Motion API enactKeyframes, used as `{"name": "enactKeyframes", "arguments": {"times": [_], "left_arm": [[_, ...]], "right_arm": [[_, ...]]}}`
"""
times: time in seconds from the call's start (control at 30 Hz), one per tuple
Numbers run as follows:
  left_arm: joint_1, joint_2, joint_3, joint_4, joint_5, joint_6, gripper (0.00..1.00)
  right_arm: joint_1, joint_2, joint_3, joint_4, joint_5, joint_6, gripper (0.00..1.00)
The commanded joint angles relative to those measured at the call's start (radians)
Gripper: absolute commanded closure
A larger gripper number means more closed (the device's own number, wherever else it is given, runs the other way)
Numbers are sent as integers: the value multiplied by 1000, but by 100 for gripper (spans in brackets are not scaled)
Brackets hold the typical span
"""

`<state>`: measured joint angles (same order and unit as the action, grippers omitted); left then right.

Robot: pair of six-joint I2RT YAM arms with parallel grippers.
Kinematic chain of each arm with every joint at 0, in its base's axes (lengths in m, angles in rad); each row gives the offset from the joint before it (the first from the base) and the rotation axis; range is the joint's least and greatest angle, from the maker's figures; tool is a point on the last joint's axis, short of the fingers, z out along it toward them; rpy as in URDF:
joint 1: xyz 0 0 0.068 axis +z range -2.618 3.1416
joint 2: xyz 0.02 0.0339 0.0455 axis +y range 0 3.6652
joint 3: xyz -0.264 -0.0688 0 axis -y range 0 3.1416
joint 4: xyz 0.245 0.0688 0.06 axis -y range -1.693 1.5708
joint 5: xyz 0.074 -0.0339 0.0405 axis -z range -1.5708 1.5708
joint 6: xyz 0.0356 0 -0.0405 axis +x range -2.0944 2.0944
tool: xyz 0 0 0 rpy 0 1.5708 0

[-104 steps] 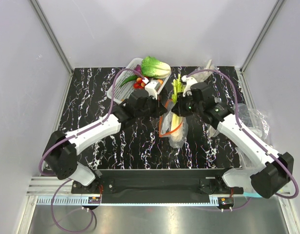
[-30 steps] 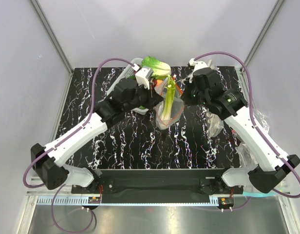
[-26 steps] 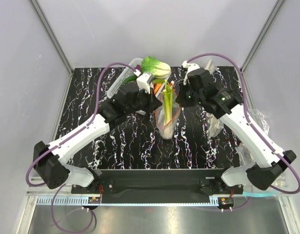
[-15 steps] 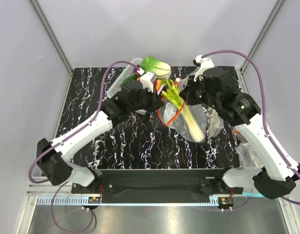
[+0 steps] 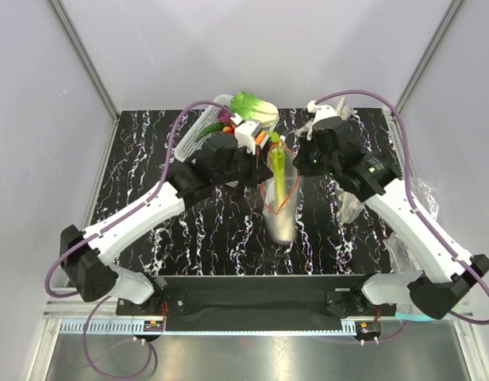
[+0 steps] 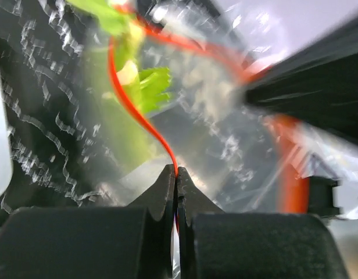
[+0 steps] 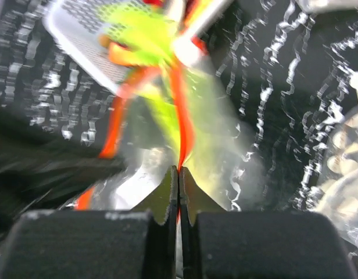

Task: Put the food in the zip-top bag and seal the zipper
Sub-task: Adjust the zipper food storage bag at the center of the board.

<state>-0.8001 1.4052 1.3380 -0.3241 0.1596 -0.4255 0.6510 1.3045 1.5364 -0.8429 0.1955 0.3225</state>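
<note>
The zip-top bag [image 5: 283,218] hangs above the table between my two grippers, its lower part blurred. Inside it stands the celery [image 5: 278,165], green leaves up at the mouth. The zipper [image 5: 269,195] curves as a red-orange loop round the open mouth. My left gripper [image 5: 258,163] is shut on the zipper's left side; in the left wrist view its tips [image 6: 176,172] pinch the red strip [image 6: 131,104], with the celery's green leaves [image 6: 149,87] behind. My right gripper [image 5: 298,162] is shut on the right side, its tips [image 7: 178,169] clamping the strip [image 7: 182,119].
A white basket [image 5: 195,136] stands at the back, with a leafy green cabbage [image 5: 254,109] and small red pieces [image 5: 227,129] by it. Crumpled clear plastic bags [image 5: 410,198] lie along the right edge behind my right arm. Grey walls enclose the black marbled table [image 5: 149,167].
Half a second ago the bag swung out to the lower right with the celery slanted. It now hangs nearly straight down, and my right arm has moved back left. Both grips have held.
</note>
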Motion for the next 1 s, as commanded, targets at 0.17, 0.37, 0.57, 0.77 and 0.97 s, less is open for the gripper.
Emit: {"name": "enactKeyframes", "arguments": {"times": [0.17,0.37,0.57,0.77,0.97], "left_arm": [[197,-131,-123,33,-39,-2,100],[61,-40,-68,99,54,-35,100],[82,-78,-108,74,12,-9,100],[179,-150,-148,71,-26,-16,100],[1,-7,-13,66,-20,4,100]], "right_arm": [[67,82,31,85,-146,26,100],[17,-5,18,-25,110,0,100],[-56,-68,-30,-15,4,1,100],[36,59,-12,42,-125,21,100],[26,15,-45,2,65,-3,100]]}}
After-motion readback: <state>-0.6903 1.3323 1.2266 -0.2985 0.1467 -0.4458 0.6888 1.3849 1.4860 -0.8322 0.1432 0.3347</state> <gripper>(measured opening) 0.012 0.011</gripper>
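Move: The zip-top bag with the celery inside hangs between the hands, which are about 9 cm apart on its rim. Its middle is some 5 cm right, 5 cm back and 11 cm below the left hand, and 4 cm left, 6 cm back and 12 cm below the right. The food basket lies roughly 10 cm left and 15 cm ahead of the left hand, 18 cm lower. A flat filled bag lies about 15 cm right, 4 cm back and 22 cm below the right hand. The bag keeps being shaken by its rim, still pinched in both shut grippers: the two hands swing it left, back right, then left again, about 7 cm a stroke. The left hand also reaches a little forward and turns some 10 degrees counter-clockwise on each leftward stroke; the right hand sinks about 4 cm on its last one. ##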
